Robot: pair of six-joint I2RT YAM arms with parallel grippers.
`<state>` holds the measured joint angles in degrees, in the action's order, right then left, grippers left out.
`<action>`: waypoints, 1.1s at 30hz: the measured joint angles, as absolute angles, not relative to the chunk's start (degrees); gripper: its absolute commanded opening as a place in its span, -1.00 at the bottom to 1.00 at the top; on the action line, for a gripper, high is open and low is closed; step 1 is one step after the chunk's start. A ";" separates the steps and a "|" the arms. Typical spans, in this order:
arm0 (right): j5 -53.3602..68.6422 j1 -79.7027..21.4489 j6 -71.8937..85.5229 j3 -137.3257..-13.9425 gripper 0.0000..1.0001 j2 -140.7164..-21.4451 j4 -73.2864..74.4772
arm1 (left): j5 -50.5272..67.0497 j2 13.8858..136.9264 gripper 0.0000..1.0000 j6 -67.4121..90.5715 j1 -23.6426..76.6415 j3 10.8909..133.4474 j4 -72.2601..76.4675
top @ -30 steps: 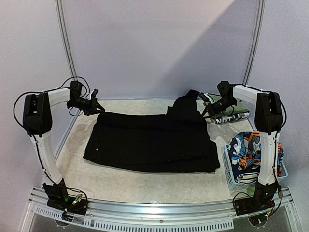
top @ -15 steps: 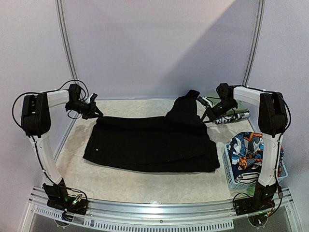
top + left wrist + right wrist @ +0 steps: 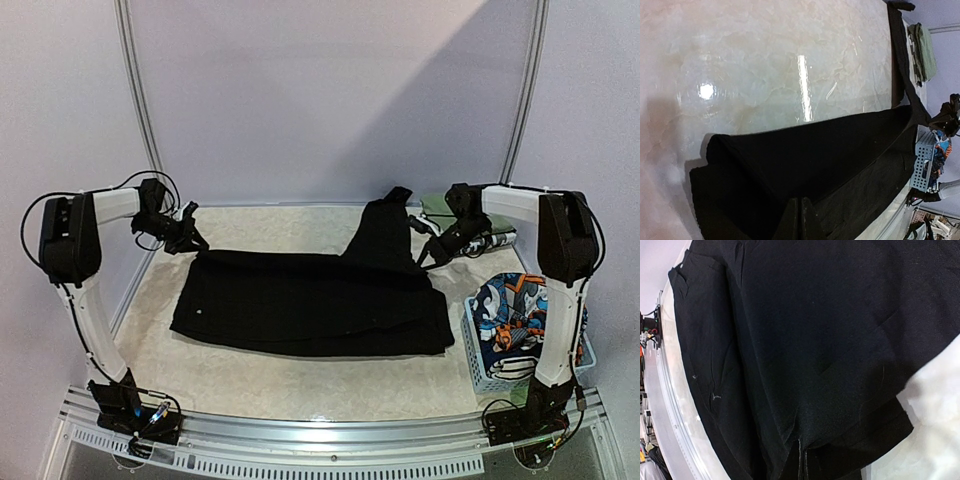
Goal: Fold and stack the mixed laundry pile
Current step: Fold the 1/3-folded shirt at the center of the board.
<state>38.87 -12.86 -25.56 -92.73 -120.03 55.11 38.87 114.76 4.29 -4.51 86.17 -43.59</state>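
Observation:
A large black garment (image 3: pixel 310 300) from the mixed laundry pile lies spread across the table, with one part running up toward the back (image 3: pixel 385 215). My left gripper (image 3: pixel 200 245) is shut on its back-left corner, and in the left wrist view the fabric (image 3: pixel 815 160) draws in to the closed left gripper (image 3: pixel 800 220). My right gripper (image 3: pixel 426 256) is shut on the back-right corner. In the right wrist view the black cloth (image 3: pixel 815 330) fills the frame and bunches at the closed right gripper (image 3: pixel 802 460). An orange-blue-white cartoon-print garment (image 3: pixel 508 305) sits in the basket.
A pale blue lattice basket (image 3: pixel 490 372) stands at the right front. A folded olive-green cloth (image 3: pixel 445 205) lies at the back right with a black-and-white printed piece (image 3: pixel 492 240) beside it. A metal rail (image 3: pixel 330 435) runs along the near edge.
Both grippers have come down and slightly forward with the garment's far edge. That edge now is lower but still held up off the table.

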 measured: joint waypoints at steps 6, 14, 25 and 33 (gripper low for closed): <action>37.71 -12.86 -27.38 -90.78 -1.00 -118.28 55.92 | 38.20 113.49 -1.00 4.19 -4.51 85.01 -45.25; 36.93 -12.86 -28.69 -88.95 -1.00 -117.51 56.34 | 37.26 112.90 -1.00 3.84 -4.51 83.70 -47.70; 34.11 -15.51 -29.41 -87.48 -1.00 -117.49 56.14 | 34.76 112.90 -1.00 3.53 -4.51 81.71 -48.97; 30.96 -16.84 -30.44 -84.60 -1.00 -117.49 55.88 | 33.58 112.86 -1.00 3.22 -4.36 80.82 -49.32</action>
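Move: Both hands already hold the shirt's lifted far edge. The shirt's near-left corner lies about 17 cm back, 7 cm left of and 8 cm below the left hand; its near-right corner is roughly 17 cm back, 5 cm right of and 7 cm below the right hand. From the right hand, the loose sleeve lies some 13 cm ahead and 9 cm left, the green stack 14 cm ahead and 10 cm right, the basket about 14 cm back and 21 cm right. Keep both grippers shut on the shirt's far edge and draw it back together over the shirt towards the near edge, about 4.5 cm. Go level at first, then let both hands sink some 3 cm, tilting the fingers about 10 degrees steeper towards the board. ##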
